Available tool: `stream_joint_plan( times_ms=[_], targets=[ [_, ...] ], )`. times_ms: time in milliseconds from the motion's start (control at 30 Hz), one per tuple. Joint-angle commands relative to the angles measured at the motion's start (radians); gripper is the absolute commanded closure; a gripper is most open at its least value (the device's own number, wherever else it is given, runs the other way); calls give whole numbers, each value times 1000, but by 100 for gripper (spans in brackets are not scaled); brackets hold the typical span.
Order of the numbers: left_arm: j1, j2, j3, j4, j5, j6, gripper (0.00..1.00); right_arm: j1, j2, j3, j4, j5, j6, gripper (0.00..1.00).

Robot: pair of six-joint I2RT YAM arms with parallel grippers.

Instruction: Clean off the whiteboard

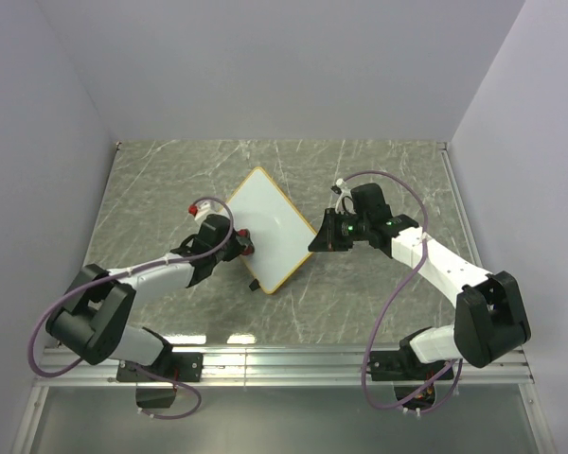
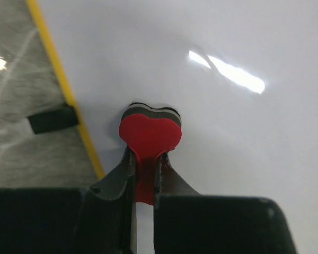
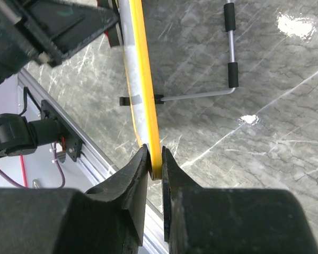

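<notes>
The whiteboard [image 1: 268, 227] lies turned like a diamond in the middle of the table, white with a yellow frame, and its face looks clean. My left gripper [image 1: 241, 244] is shut on a red heart-shaped eraser [image 2: 150, 135] with a dark felt base, which presses on the white face [image 2: 228, 106] near the yellow left edge [image 2: 58, 74]. My right gripper [image 1: 318, 238] is shut on the board's right corner; the right wrist view shows the yellow edge [image 3: 150, 95] pinched between the fingers [image 3: 133, 177].
A bent wire stand [image 3: 222, 90] with black grips sticks out from the board's underside over the grey marble table [image 1: 379, 170]. A small red part of my left arm is left of the board. An aluminium rail [image 1: 284, 359] runs along the near edge.
</notes>
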Motion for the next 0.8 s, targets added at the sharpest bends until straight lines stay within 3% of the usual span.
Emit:
stream_joint_plan(
  times_ms=[0, 167, 500, 767],
  targets=[
    [34, 90, -33, -121, -68, 18, 100, 32, 27, 4, -78, 58, -81, 100],
    [57, 135, 27, -114, -52, 61, 100, 32, 27, 6, -95, 58, -87, 100],
    [144, 259, 327, -212, 6, 128, 100, 40, 32, 9, -110, 64, -98, 100],
    [173, 219, 424, -289, 56, 156, 100, 41, 18, -16, -93, 64, -93, 100]
  ],
)
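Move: The left hand, already holding the red eraser on the whiteboard, is bound for the board's left corner, about 10 cm ahead, 8 cm to its left and some 4 cm lower. A black foot clip on the near-left edge lies about 5 cm left and 1 cm ahead; the other clip sits roughly 11 cm back and 4 cm right. From the right hand that left corner is about 27 cm left, 5 cm ahead and 10 cm lower. Sweeping the held eraser over the white surface, the left hand first eases left and slightly down, then strokes mainly forward beside the clipped edge, about 8 cm forward and 4 cm left in all, towards the board's left corner. Its wrist rolls some 10 degrees, left side rising, and the fingers stay shut on the eraser. Nearly still, the right hand keeps pinching the board's raised right-hand corner. ##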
